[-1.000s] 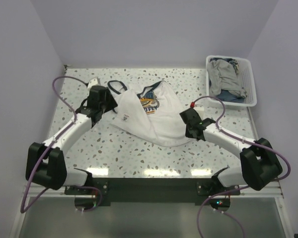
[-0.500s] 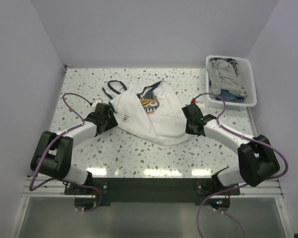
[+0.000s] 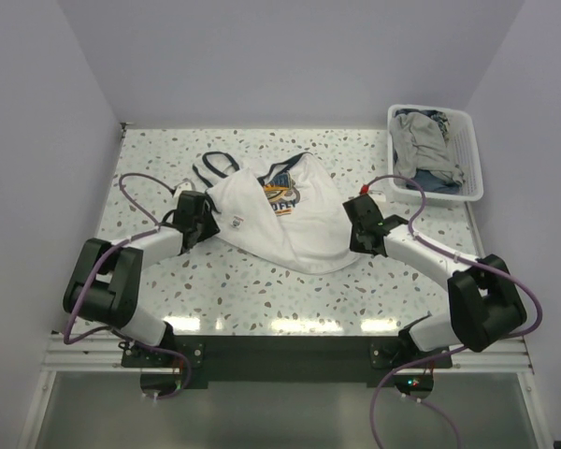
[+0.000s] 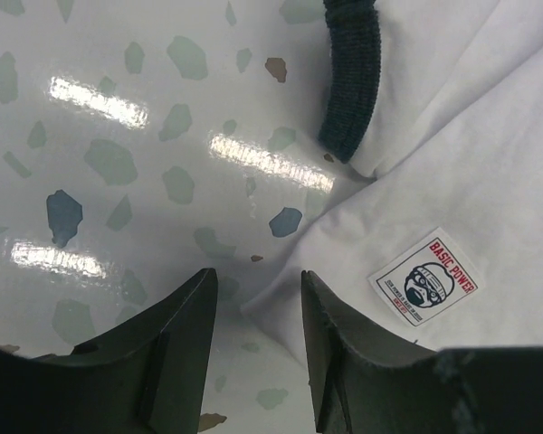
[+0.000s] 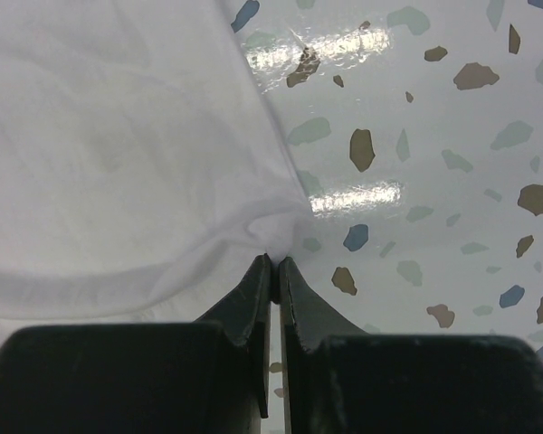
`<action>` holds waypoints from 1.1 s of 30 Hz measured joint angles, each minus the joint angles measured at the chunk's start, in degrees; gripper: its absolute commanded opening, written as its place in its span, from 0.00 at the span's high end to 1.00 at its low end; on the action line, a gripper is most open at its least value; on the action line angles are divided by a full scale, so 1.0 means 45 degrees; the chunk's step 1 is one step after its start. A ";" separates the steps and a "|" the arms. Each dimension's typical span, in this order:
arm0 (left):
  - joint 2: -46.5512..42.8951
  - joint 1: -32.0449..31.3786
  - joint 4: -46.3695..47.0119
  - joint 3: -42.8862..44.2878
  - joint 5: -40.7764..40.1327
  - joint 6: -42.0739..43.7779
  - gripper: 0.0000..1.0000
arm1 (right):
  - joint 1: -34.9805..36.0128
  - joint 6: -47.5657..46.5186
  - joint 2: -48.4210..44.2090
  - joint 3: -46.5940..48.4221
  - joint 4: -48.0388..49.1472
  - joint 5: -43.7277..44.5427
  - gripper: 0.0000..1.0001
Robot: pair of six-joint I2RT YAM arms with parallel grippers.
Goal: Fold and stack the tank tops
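Observation:
The white tank top [image 3: 285, 224] lies crumpled mid-table, print up, with navy straps [image 3: 215, 166] at the far left. My left gripper [image 3: 206, 217] is low on the table at its left corner, open. In the left wrist view the jaws [image 4: 258, 276] straddle a cloth corner [image 4: 281, 303], near a sewn label [image 4: 425, 278] and navy trim [image 4: 351, 72]. My right gripper [image 3: 353, 224] is at the shirt's right edge. The right wrist view shows it [image 5: 274, 260] shut on a pinch of white cloth [image 5: 118, 154]. A grey tank top [image 3: 419, 145] sits in the basket.
A white slatted basket [image 3: 474, 178] stands at the far right corner, holding grey and blue cloth. Speckled tabletop [image 3: 262, 290] lies bare in front of the shirt. Walls close in the table on the left, back and right.
My left arm dropped down and drew in to the shirt's left corner, and its jaws have narrowed. My right gripper shifted slightly, still pinching the right edge.

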 measured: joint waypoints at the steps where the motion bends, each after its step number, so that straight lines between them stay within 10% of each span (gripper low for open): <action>1: 0.0102 0.0049 0.0029 0.0010 0.0005 0.0029 0.54 | 0.0000 -0.0005 0.0005 0.0005 -0.0005 0.0000 0.96; 12: 0.0185 0.0126 0.0471 -0.0112 0.0505 0.0024 0.64 | -0.0024 -0.0044 0.0029 0.0413 -0.0015 -0.0024 0.96; 20: -0.0529 0.0121 0.0549 -0.0923 0.1239 -0.0029 0.99 | -0.0078 -0.0034 0.0029 0.0457 0.0000 -0.0287 0.97; 33: -0.3677 0.0121 -0.1185 -0.0549 0.2142 0.0019 1.00 | -0.0282 0.0087 -0.0792 0.0607 -0.0194 -0.0515 1.00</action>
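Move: The tank top's near-left hem corner lies practically between the left gripper's half-open fingers, about 1 cm to the right and 1 cm below. The brand patch is some 6 cm to that gripper's right and 2 cm ahead; the dark trim end sits 6 cm ahead and 2 cm right. The right gripper already pinches the near-right hem corner right at its tips, with the left corner about 34 cm to its left and 4 cm ahead. Close the left gripper from half open to shut on the tank top's near-left corner while drawing it back about 2 cm and slightly right, then raise it some 7 cm, tipping the fingers up a little. Keep the right gripper shut on its hem corner, ease it up and forward about 1 cm, then lift it to roughly 3 cm as the left rises. ##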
